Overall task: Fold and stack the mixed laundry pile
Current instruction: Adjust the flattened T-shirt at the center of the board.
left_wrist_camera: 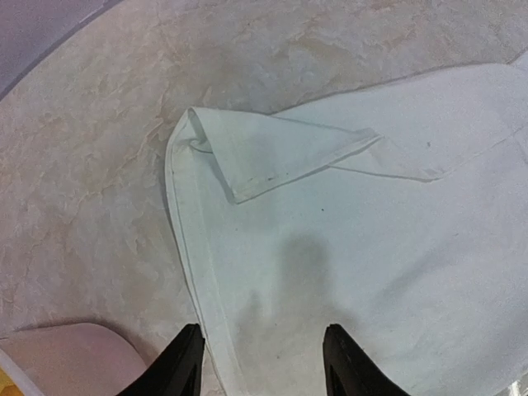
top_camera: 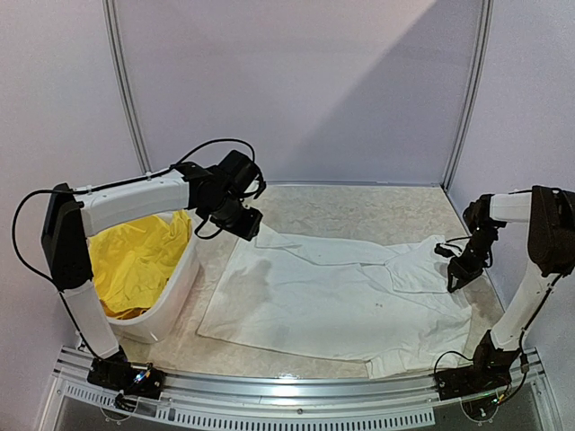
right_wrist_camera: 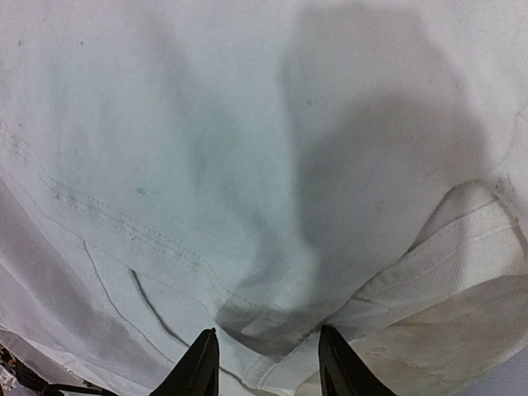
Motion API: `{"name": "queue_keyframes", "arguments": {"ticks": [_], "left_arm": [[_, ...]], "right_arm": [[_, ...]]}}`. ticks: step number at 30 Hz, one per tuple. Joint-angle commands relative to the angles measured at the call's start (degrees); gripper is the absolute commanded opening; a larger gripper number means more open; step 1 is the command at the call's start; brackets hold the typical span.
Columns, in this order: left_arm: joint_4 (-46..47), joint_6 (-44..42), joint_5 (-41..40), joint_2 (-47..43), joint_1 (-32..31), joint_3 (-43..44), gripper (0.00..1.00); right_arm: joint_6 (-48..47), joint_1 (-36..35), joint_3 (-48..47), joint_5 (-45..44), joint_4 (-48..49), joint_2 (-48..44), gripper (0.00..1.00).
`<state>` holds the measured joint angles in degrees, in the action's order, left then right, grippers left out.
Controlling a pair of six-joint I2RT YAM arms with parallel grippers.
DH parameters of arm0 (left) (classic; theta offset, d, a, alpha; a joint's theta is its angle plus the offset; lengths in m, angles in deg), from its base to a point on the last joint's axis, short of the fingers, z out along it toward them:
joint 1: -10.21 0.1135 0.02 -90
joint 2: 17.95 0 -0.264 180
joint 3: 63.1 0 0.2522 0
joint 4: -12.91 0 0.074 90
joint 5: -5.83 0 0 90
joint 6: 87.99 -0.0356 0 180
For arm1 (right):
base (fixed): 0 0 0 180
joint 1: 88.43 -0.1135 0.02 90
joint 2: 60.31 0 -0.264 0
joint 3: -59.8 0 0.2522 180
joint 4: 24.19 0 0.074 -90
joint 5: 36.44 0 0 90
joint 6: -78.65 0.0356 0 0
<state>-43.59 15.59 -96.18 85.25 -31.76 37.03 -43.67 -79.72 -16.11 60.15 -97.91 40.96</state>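
A white T-shirt (top_camera: 332, 296) lies spread flat across the table. Its far left corner is folded over on itself (left_wrist_camera: 272, 148). Bright yellow shorts (top_camera: 135, 256) are bunched inside the basket at the left. My left gripper (top_camera: 241, 220) hovers over that folded corner, and in the left wrist view my left gripper (left_wrist_camera: 262, 363) is open above the shirt's edge with nothing between its fingers. My right gripper (top_camera: 463, 269) hangs over the shirt's right end. Seen from the right wrist, my right gripper (right_wrist_camera: 266, 363) is open, a small bunched fold of shirt just ahead of its tips, beside the ribbed collar (right_wrist_camera: 445, 264).
The white plastic basket (top_camera: 184, 269) stands at the table's left side, and its corner (left_wrist_camera: 66, 363) shows in the left wrist view. Pale walls close in the back and sides. A metal rail (top_camera: 296, 391) runs along the near edge.
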Motion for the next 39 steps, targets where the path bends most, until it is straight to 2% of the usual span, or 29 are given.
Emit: {"name": "queue_keyframes", "arguments": {"ticks": [1, 8, 15, 23, 27, 31, 39], "left_arm": [[-0.6, 0.3, 0.3, -0.5, -0.9, -0.5, 0.51], [-0.8, 0.3, 0.1, -0.6, -1.1, -0.8, 0.50], [-0.7, 0.3, -0.1, -0.6, -1.1, -1.2, 0.51], [-0.5, -0.3, -0.6, -0.3, -1.2, -1.2, 0.51], [-0.9, -2.6, -4.5, 1.3, -1.0, 0.1, 0.51], [-4.1, -2.6, -7.8, 6.7, 0.8, 5.6, 0.53], [-11.4, 0.6, -2.1, 20.1, 5.1, 20.5, 0.54]], "right_arm": [[0.4, 0.2, 0.5, 1.3, 0.5, 1.3, 0.41], [0.8, 0.2, -0.6, 2.4, -0.5, 1.8, 0.33], [1.3, 0.2, -2.2, 2.7, -2.2, -0.3, 0.13], [2.3, 0.1, -4.8, 1.2, -3.9, -3.0, 0.02], [2.6, 0.2, -7.6, -0.1, -4.7, -4.9, 0.00], [3.6, 0.1, -11.1, 1.6, -3.9, -6.2, 0.00], [7.4, 0.2, -14.8, 7.5, -0.8, -6.3, 0.00]]}}
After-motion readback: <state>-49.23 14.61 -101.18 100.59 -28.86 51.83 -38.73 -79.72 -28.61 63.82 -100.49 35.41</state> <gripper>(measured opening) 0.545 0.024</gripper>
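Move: The T-shirt's loose edge at its right end lies right under my right fingertips, barely 1 cm down. From there the sleeve patch lies about 6 cm ahead and 8 cm left, the shirt's middle some 30 cm left and 1 cm back. The folded-over corner lies some 10 cm ahead of my left hand, 3 cm right and 14 cm below; the laundry basket's middle is about 34 cm left of that hand and 5 cm back. I settle my right fingers slightly lower, shut them on the T-shirt's edge at the right end, then lift about 8 cm while carrying it some 6 cm forward, fingertips tilting forward about 15 degrees. My left hand hangs still, half open, until late, then reaches about 5 cm forward and 3 to 4 cm down towards the folded-over corner, still touching nothing. ##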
